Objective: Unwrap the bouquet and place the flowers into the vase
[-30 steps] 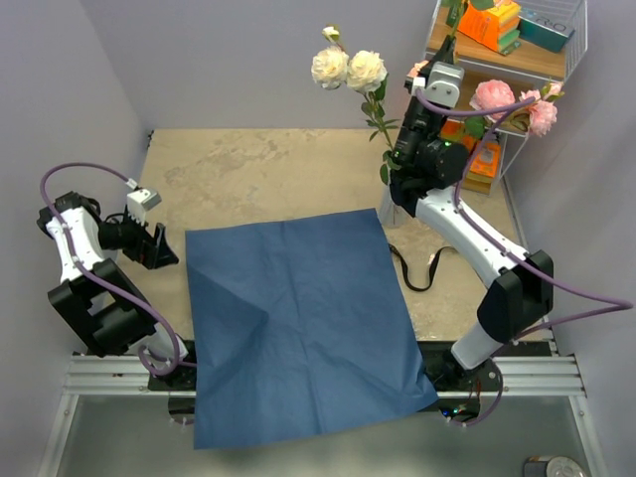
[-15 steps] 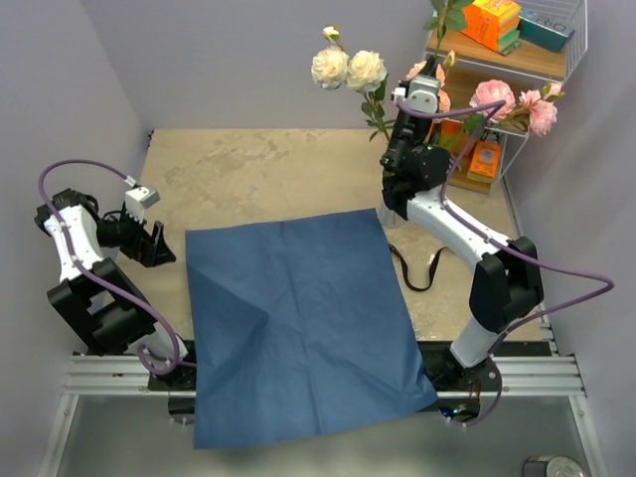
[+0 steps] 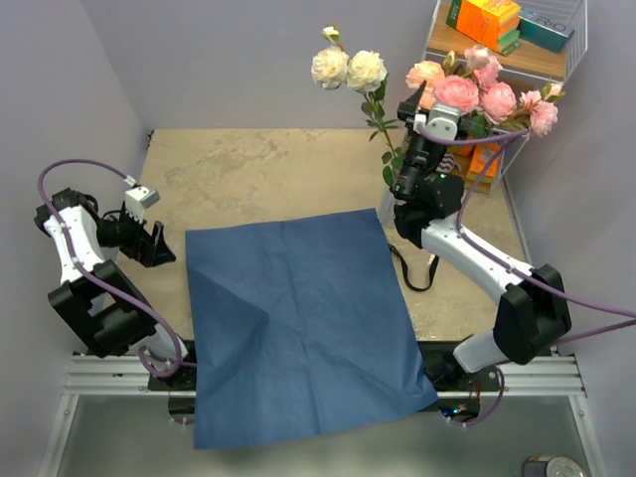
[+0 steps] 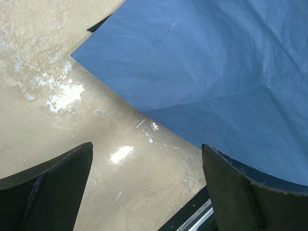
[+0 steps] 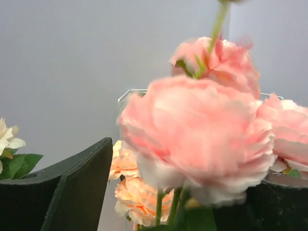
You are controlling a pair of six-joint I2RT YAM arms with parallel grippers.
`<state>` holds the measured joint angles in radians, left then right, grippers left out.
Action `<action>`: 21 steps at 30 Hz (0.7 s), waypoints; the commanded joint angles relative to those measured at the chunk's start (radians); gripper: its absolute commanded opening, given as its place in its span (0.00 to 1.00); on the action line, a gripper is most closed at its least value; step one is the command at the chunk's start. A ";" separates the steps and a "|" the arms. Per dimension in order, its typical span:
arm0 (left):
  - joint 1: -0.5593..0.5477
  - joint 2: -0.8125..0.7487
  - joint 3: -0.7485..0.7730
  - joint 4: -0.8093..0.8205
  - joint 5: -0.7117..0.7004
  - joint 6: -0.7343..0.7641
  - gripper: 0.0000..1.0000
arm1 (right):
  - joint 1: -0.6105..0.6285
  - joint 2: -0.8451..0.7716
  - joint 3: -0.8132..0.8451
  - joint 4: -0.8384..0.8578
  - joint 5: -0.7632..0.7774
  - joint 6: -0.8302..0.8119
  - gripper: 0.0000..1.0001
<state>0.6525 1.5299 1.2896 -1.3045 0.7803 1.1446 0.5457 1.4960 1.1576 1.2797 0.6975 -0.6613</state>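
The bouquet is unwrapped: its blue paper lies flat on the table, and the black ribbon lies loose to its right. Cream-white flowers stand upright at the back. A bunch of pink and peach flowers rises straight above my right gripper. Its jaws stand open, with the green stems loose between them. The vase is hidden behind the right arm. My left gripper hangs open over bare table, left of the paper.
A wire shelf holding orange boxes stands at the back right, close behind the pink flowers. Grey walls close in the left side and the back. The paper's near edge hangs over the table front and the metal rail.
My right gripper has gone from shut to open. A pink flower, earlier held up higher with its bloom out of view, now stands upright above it. The left arm has not moved.
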 commanded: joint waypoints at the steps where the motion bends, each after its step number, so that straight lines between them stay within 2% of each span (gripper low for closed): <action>1: 0.010 -0.050 0.004 -0.012 0.027 -0.005 0.99 | 0.046 -0.086 -0.022 -0.025 0.077 0.032 0.79; 5: 0.010 -0.077 0.008 -0.012 0.040 -0.019 0.99 | 0.121 -0.186 -0.067 -0.187 0.160 0.084 0.85; 6: 0.009 -0.082 0.007 -0.012 0.046 -0.022 0.99 | 0.160 -0.209 -0.091 -0.232 0.177 0.144 0.85; 8: 0.009 -0.094 0.002 -0.012 0.054 -0.029 0.99 | 0.200 -0.246 -0.108 -0.425 0.227 0.222 0.88; 9: 0.009 -0.097 -0.004 -0.012 0.062 -0.031 0.99 | 0.235 -0.276 -0.111 -0.497 0.240 0.318 0.95; 10: 0.010 -0.105 -0.007 -0.012 0.065 -0.032 0.99 | 0.253 -0.289 -0.108 -0.672 0.255 0.372 0.99; 12: 0.010 -0.108 -0.016 -0.012 0.068 -0.037 0.99 | 0.305 -0.322 -0.107 -0.902 0.292 0.518 0.99; 16: 0.009 -0.114 -0.027 -0.012 0.071 -0.049 0.99 | 0.419 -0.419 -0.160 -1.163 0.333 0.699 0.99; 17: 0.009 -0.116 -0.032 -0.010 0.073 -0.051 0.99 | 0.445 -0.440 -0.165 -1.237 0.335 0.814 0.99; 18: 0.009 -0.116 -0.038 -0.012 0.077 -0.051 0.99 | 0.453 -0.463 -0.177 -1.363 0.309 0.859 0.99; 21: 0.010 -0.117 -0.045 -0.012 0.086 -0.055 0.99 | 0.468 -0.546 -0.202 -1.547 0.255 1.013 0.99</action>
<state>0.6529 1.4437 1.2564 -1.3056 0.8173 1.1088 0.9997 1.0538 0.9783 0.1242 0.9600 0.0296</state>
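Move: The filled vase stands nearly under the open right hand: its middle about 5 cm ahead, 3 cm left and some 36 cm below. The nearest pink rose head is right at the fingers, about 1 cm ahead, 4 cm right and 2 cm up. The black ribbon lies on the table some 13 cm back, level sideways, 49 cm below. For the left hand, the vase is about 19 cm ahead and 63 cm right, 2 cm below. Back from among the pink rose heads, level for the first few centimetres, then swinging left and dropping faster and faster, the empty right hand retreats to the near-left side of the bouquet, about 11 cm back, 10 left and 14 down. The fingers open the rest of the way, while the wrist pitches down and turns counter-clockwise, some 45 degrees in all, until they point level and straight ahead. ##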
